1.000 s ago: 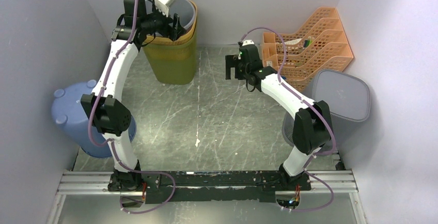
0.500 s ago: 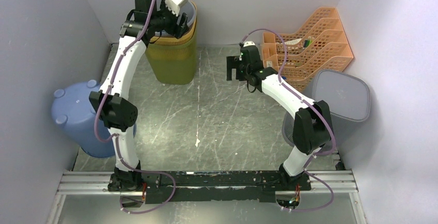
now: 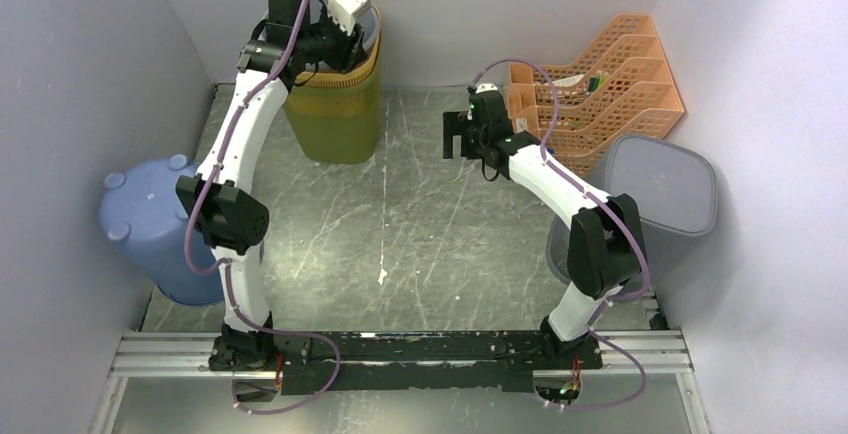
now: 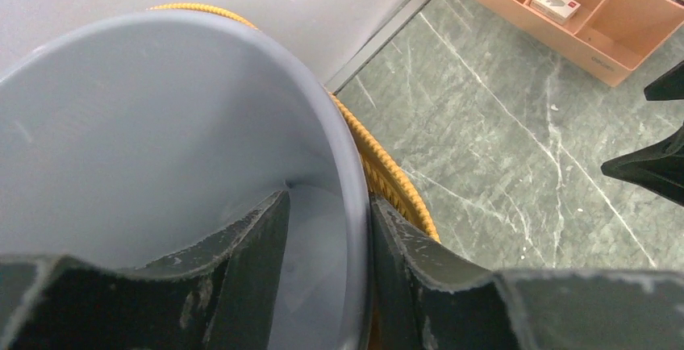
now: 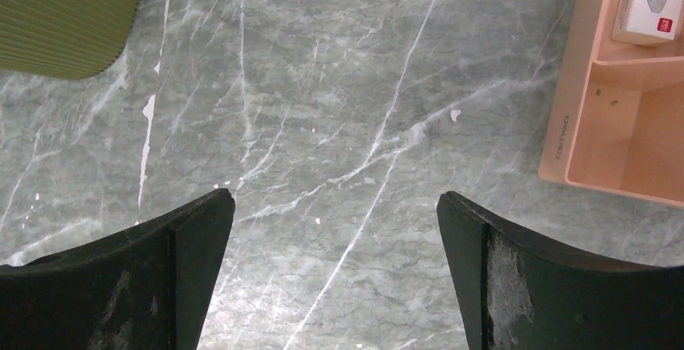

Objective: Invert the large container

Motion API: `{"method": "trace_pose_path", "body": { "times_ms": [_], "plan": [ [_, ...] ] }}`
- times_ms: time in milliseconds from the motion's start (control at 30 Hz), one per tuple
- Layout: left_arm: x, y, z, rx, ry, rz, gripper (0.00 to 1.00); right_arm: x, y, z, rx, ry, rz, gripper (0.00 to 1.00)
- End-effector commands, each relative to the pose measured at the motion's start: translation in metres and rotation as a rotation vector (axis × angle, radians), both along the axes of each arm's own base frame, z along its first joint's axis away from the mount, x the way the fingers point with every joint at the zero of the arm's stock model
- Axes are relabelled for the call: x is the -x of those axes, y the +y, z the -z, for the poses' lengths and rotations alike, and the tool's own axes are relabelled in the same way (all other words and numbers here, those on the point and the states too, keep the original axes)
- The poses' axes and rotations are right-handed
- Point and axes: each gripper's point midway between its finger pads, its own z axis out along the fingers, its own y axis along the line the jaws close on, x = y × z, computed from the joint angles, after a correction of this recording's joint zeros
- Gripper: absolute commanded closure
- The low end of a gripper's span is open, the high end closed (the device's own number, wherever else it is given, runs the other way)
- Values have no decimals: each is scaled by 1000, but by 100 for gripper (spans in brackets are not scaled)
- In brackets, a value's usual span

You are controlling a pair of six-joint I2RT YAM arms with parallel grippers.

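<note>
The large container, a grey bin, stands upright at the back left, nested inside an olive-yellow woven basket. My left gripper straddles the bin's right rim: one finger hangs inside the bin with a gap to the wall, the other rests against the outside of the rim above the basket's edge. My right gripper hovers wide open over bare floor in the middle, holding nothing.
An orange file rack stands at the back right. A second grey bin sits by the right wall and a blue bin, bottom up, by the left wall. Walls close in on three sides.
My left arm has shifted only slightly at the grey bin's rim, and its jaws have narrowed around that rim. The right arm has hardly moved.
</note>
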Motion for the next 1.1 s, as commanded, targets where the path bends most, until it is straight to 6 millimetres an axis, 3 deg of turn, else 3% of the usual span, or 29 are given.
{"method": "trace_pose_path", "body": {
  "times_ms": [0, 33, 100, 300, 400, 500, 633, 800, 900, 1067],
  "plan": [
    [1, 35, 98, -172, 243, -83, 53, -1, -2, -13, -25, -37, 5, 0],
    [1, 35, 99, -175, 247, -85, 60, -1, -3, -13, -25, -36, 5, 0],
    [0, 37, 103, -178, 251, -99, 91, -1, -3, -13, -23, -39, 6, 0],
    [0, 41, 107, -178, 263, -130, 93, 3, -6, -11, -24, -36, 12, 0],
    [-9, 43, 91, -149, 221, -181, 93, 4, -7, -9, -25, -32, 13, 0],
    [-17, 44, 52, -76, 108, -227, 93, 4, -7, -7, -27, -26, 13, 0],
    [-18, 53, -39, 60, -133, -312, 93, 6, -9, -7, -29, -30, 18, 0],
    [5, 69, -141, 195, -396, -377, 93, 8, -9, -6, -30, -27, 18, 0],
    [25, 77, -175, 248, -494, -395, 93, 9, -10, -6, -35, -30, 21, 0],
    [55, 80, -213, 302, -567, -385, 93, 9, -8, -4, -44, -24, 17, 0]
  ]
}}
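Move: The large gray container's near-right rim already stands between my left hand's open fingers. Its middle is about 8 cm ahead, 7 cm left and 12 cm below. Around it, the yellow basket and green bin are centred roughly 8 cm ahead, 6 cm left and 18 cm down. The upturned blue container is some 35 cm back, 30 cm left and 22 cm lower. From my idle right hand, the gray container lies about 16 cm ahead, 28 cm left and 7 cm higher. I close my left fingers from about half open and pinch the gray container's rim, one finger inside and one outside, dipping barely a centimetre. After a short hold I pull the rim up about 10 cm and 6–7 cm left, speeding up, while my wrist turns some 20 degrees counter-clockwise and my fingers tip upward. ##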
